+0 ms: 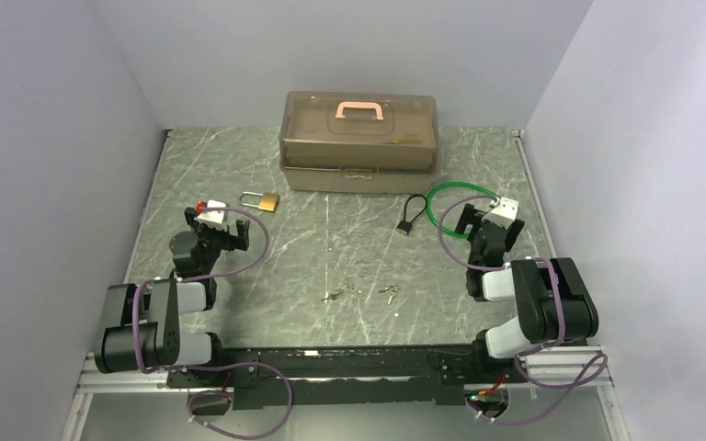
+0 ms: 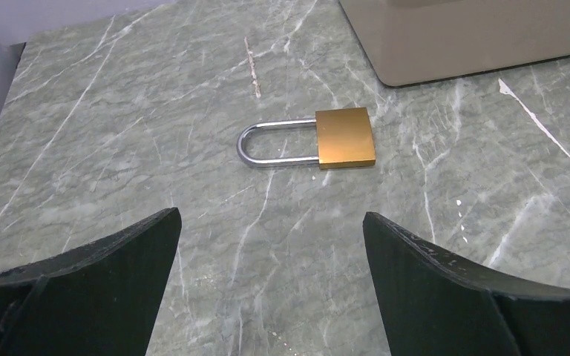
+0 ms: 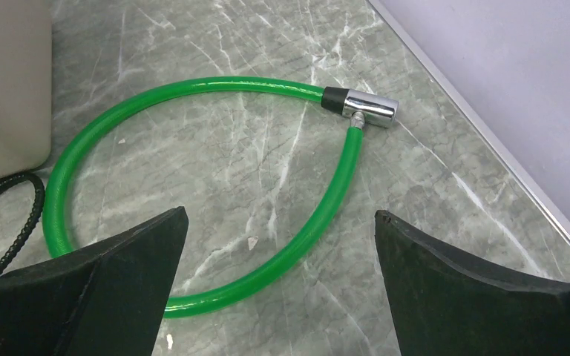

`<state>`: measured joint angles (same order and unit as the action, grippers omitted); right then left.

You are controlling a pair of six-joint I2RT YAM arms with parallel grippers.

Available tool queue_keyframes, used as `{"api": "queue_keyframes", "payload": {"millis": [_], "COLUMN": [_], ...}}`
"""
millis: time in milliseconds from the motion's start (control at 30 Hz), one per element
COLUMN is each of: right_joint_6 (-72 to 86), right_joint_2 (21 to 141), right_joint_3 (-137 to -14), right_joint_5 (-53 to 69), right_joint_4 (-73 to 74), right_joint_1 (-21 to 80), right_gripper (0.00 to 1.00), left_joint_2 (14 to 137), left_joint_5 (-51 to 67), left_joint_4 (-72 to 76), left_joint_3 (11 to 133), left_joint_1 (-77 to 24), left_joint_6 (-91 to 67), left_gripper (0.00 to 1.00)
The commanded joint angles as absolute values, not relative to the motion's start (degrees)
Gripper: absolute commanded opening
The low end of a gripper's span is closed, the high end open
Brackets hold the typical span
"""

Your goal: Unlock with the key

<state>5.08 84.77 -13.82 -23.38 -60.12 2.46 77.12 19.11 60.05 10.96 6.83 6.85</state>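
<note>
A brass padlock [image 1: 260, 199] [image 2: 345, 138] with a steel shackle lies flat at the left, its shackle closed. My left gripper [image 1: 215, 221] [image 2: 271, 219] stands open just short of it, nothing between the fingers. Two small bunches of keys [image 1: 340, 295] [image 1: 388, 293] lie on the marble near the middle front, apart from both grippers. A green cable lock [image 1: 460, 196] [image 3: 312, 222] with a metal barrel [image 3: 367, 107] lies at the right. My right gripper [image 1: 475, 220] [image 3: 279, 212] hangs open over its loop, touching nothing.
A brown translucent box [image 1: 358, 142] [image 2: 475, 33] with a pink handle stands at the back centre. A black cable lock [image 1: 412, 216] [image 3: 15, 200] lies in front of it. Grey walls close in the table on the left, back and right.
</note>
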Motion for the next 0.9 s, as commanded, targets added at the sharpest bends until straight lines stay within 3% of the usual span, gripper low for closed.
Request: {"api": "queue_keyframes", "payload": {"millis": [0,167,300,467,533,567,700,767,867], "right_joint_6": [4.7,3.16,9.23,24.74,34.06,35.94,36.43,33.63,26.38], "right_joint_2": [84.31,81.14,75.67,68.39,64.8,63.62,61.68,62.29,64.41], "right_joint_3": [-13.59,-14.63,-27.11,-33.25,-34.9,-35.05,-35.61,-37.73,-42.48], "right_joint_5": [-23.42,-26.73,-32.4,-27.63,-17.49,-6.72,6.89,5.73,-6.68], "right_joint_4": [-64.58,-60.62,-33.12,-17.33,-13.52,-14.12,-15.95,-12.41,-4.94], "right_joint_1": [2.56,4.49,6.08,5.78,2.59,0.63,-1.38,1.37,11.61], "right_gripper": [1.0,1.0,1.0,1.0,1.0,1.0,1.0,1.0,1.0], "left_joint_2": [76.78,76.95,75.49,68.3,67.26,66.47,63.6,63.31,64.5], "left_joint_5": [18.56,18.48,20.25,22.92,23.27,23.6,25.7,27.12,29.42], "left_joint_4": [61.52,61.43,59.63,21.02,7.16,2.56,-10.96,-15.36,-20.69], "left_joint_3": [11.99,12.11,12.72,31.71,37.99,40.5,47.76,50.71,54.6], "left_joint_1": [6.86,6.85,7.33,7.2,7.2,7.21,7.21,7.21,7.2], "left_joint_6": [7.25,7.25,7.13,8.55,9.43,9.53,9.36,8.0,6.76], "left_gripper": [0.99,0.99,0.99,0.99,0.99,0.99,0.99,0.99,0.99]}}
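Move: From the left gripper the brass padlock lies about 11 cm ahead, 4 cm right and 9 cm below; the toolbox's middle is some 22 cm ahead and 31 cm right. From the right gripper the black lock is roughly 20 cm left, 4 cm ahead and 7 cm down, the green lock's ring 9 cm ahead and 3 cm left, and the nearer keys 25 cm left and 12 cm back. Raise both open, empty grippers clear of the table. Lift the right one about 12 cm, rolling its left side up some 30 degrees and turning counter-clockwise, then swing it left, closing the sideways gap to the black lock. Start the left one a little later, straight up away from the padlock, easing out and back and tipping its fingers down. ##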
